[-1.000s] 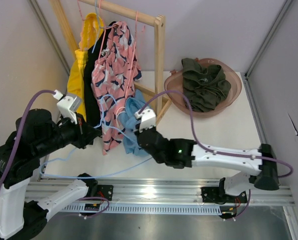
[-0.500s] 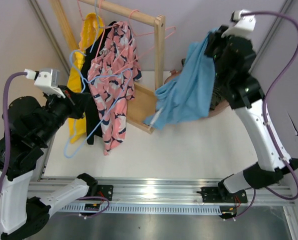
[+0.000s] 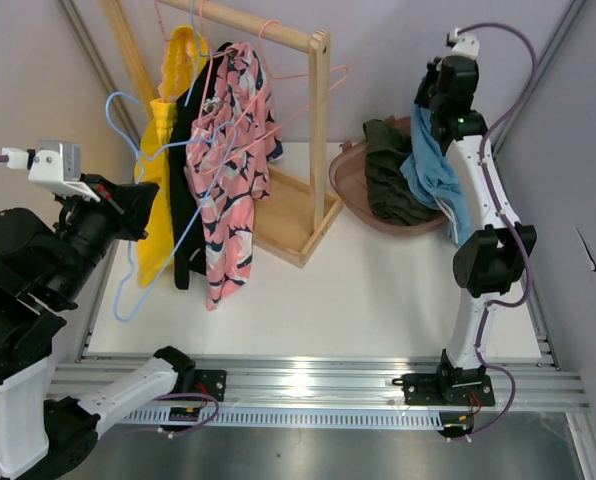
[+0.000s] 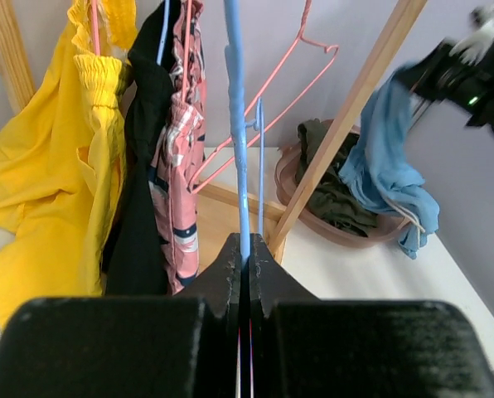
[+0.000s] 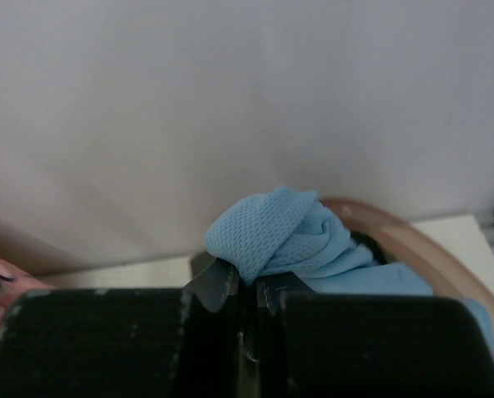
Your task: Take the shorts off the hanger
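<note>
The light blue mesh shorts (image 3: 435, 178) hang from my right gripper (image 3: 430, 135), which is shut on a bunched fold of them (image 5: 280, 232) high at the back right. Their lower end droops over the brown basket (image 3: 350, 180). In the right wrist view the gripper (image 5: 245, 286) pinches the fabric just in front of the wall. My left gripper (image 3: 150, 200) is shut on the wire of a bare light blue hanger (image 3: 128, 312), held upright left of the rack. The left wrist view shows that hanger (image 4: 234, 124) rising from the closed gripper (image 4: 245, 249), and the shorts (image 4: 388, 166) far right.
A wooden clothes rack (image 3: 321, 120) stands at the back with a yellow garment (image 3: 158, 190), a black one (image 3: 183, 200), a pink patterned one (image 3: 228, 170) and bare pink hangers (image 3: 308, 95). Dark green clothes (image 3: 393, 170) lie in the basket. Walls close in on both sides.
My right arm has swung up and right, carrying the shorts from beside the rack to above the basket. My left arm has lifted the bare blue hanger up and left.
</note>
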Controlling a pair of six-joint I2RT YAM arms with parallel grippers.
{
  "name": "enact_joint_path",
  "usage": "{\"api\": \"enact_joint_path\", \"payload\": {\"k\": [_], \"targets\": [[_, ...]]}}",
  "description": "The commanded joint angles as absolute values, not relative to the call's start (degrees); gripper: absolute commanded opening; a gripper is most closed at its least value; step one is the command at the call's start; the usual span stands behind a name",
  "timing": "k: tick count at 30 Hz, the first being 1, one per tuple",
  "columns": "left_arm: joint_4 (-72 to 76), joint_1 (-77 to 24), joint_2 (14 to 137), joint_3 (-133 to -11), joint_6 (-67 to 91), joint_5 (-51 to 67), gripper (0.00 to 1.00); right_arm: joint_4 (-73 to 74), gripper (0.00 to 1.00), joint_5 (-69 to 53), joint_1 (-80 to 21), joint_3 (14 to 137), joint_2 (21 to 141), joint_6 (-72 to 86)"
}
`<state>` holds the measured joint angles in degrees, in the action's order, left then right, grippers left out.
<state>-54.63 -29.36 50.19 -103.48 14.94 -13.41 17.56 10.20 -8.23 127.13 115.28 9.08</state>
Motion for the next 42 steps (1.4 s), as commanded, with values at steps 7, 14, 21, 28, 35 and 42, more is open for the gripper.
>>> {"api": "enact_joint_path", "payload": {"k": [7,14,21,28,35,42], "targets": [[-48.9,-29.1,57.5,-112.0,10.7,-17.7,0.00,11.7,0.34,4.2,-6.1,110.6,114.7,15.7],[-50.1,-29.1,69.9,-129.8,9.0,-16.0,0.00,6.3,0.99,6.7,-8.8,87.7,100.9,17.8],[-50.2,-29.1,70.3,-125.9,13.0,2.9,0.00,2.2,1.00,6.6,-8.4,68.2,86.7,18.8],[-49.7,-29.1,69.9,-122.7,13.4,7.1,0.00,0.9,0.99,5.4,-6.7,59.6,80.3,20.3],[-45.4,-29.1,75.1,-120.9,12.0,3.7,0.00,-1.8,0.99,2.7,-6.1,55.0,75.1,23.9],[-52.3,-29.2,83.5,-135.4,9.1,-2.8,0.00,-0.5,0.99,1.8,-5.9,52.2,70.6,24.3]]}}
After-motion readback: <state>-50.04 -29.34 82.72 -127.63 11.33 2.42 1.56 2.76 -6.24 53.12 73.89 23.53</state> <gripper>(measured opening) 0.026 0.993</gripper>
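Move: The right hand, with the blue shorts in its grip, hangs over the basket, whose middle is roughly 33 cm below and 5 cm back; the olive garment in it sits at the same depth, 3 cm left. From the left hand, holding the blue hanger, the rack bar's free spot is about 27 cm ahead, 12 right, 8 up; the empty pink hanger is some 23 ahead, 12 right, 5 below, and the floral garment 24 ahead, 3 right, 20 below. The right fingers let go of the blue shorts while dropping fast into the basket, about 15 cm down before they open wide; the empty hand sinks a little more and then draws back some 19 cm, fingers tipping downward. Meanwhile the left hand, still pinching the blue hanger, rises and reaches forward, then swings right, turning clockwise, and sinks partway as it pushes on forward towards the bar. ##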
